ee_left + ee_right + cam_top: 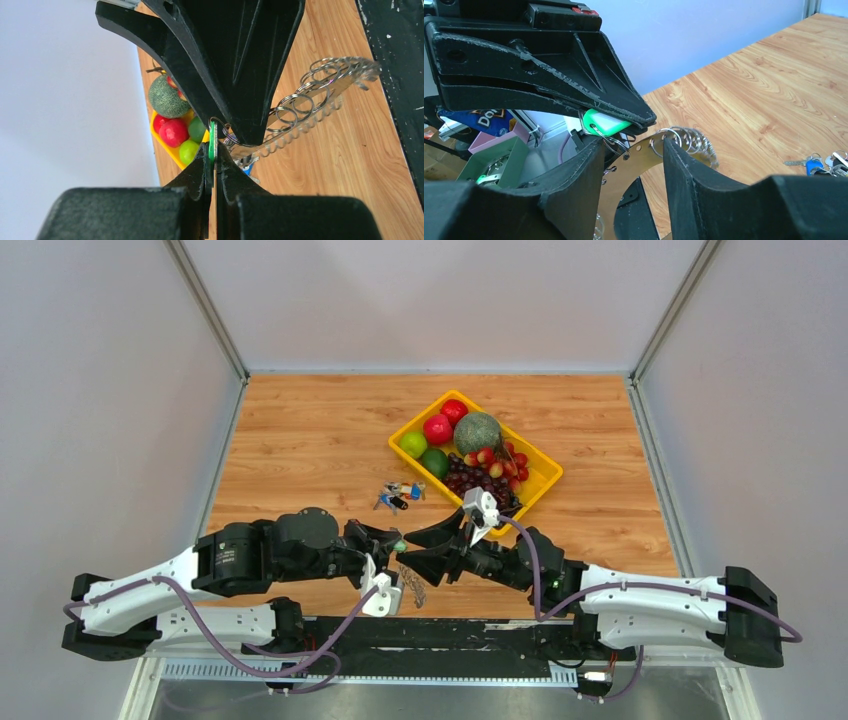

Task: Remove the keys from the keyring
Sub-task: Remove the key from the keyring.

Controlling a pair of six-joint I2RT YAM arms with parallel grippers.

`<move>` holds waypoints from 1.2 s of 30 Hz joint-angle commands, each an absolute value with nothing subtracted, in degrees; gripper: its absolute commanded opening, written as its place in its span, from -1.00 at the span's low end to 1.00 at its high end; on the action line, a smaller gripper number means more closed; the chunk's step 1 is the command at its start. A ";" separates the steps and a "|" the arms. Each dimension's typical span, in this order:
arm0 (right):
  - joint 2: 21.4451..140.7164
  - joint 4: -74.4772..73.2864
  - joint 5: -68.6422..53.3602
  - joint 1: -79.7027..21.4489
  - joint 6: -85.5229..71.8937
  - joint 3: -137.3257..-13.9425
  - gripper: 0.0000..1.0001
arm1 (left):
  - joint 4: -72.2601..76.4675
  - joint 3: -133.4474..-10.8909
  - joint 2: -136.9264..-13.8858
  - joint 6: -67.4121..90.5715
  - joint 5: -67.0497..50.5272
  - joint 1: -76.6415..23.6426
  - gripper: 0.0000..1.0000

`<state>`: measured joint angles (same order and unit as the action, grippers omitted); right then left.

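Note:
The keyring (639, 156) is a flat shiny band with holes, hung with small split rings (300, 102). Its silver rings (411, 586) dangle as a spiky bunch above the table's near edge. A green tag (212, 140) on the keyring is pinched in my left gripper (214, 150), which is shut on it; the tag also shows in the right wrist view (606, 122). My right gripper (633, 145) is open and straddles the band just beside the tag, one finger on either side. From above, the left gripper (396, 544) and the right gripper (440, 550) meet tip to tip.
A small bunch of coloured keys (400, 493) lies on the wood behind the grippers. Farther back right is a yellow tray (545, 480) with a melon (477, 432), apples, limes and grapes. The black base rail (440, 635) runs along the near edge.

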<state>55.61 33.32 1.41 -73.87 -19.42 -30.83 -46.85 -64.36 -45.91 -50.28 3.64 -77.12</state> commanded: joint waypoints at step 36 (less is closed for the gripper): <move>50.15 51.44 4.57 -73.93 -31.94 -20.87 -1.00 | -41.90 -66.19 -43.17 -48.23 1.84 -77.34 -1.00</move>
<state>52.36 46.52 0.08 -74.11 -25.69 -23.51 -46.78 -65.63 -44.69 -49.17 2.90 -77.17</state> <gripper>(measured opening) 0.005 0.020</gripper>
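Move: The keyring's ring that links to the green key sits almost between the right hand's half-open tips, some 2 cm back and 1 cm above the hand point; the green key is about 2 cm left and 3 cm up. The toothed metal disc hangs about 8 cm below, 2 cm back and 2 cm left. The loose key bunch lies about 16 cm ahead, 1 cm left, far below. From the left hand the ring is roughly 3 cm right, 1 cm ahead, 1 cm lower. The right fingers shut from half open and pinch the ring beside the green key as the hand eases about 2 cm back and 1.5 cm up. Still shut, they then draw some 1.5 cm to the right, away from the left hand, with a wrist tilt of about 10 degrees. The left hand keeps its grip on the green key and rises about 1.5 cm. ##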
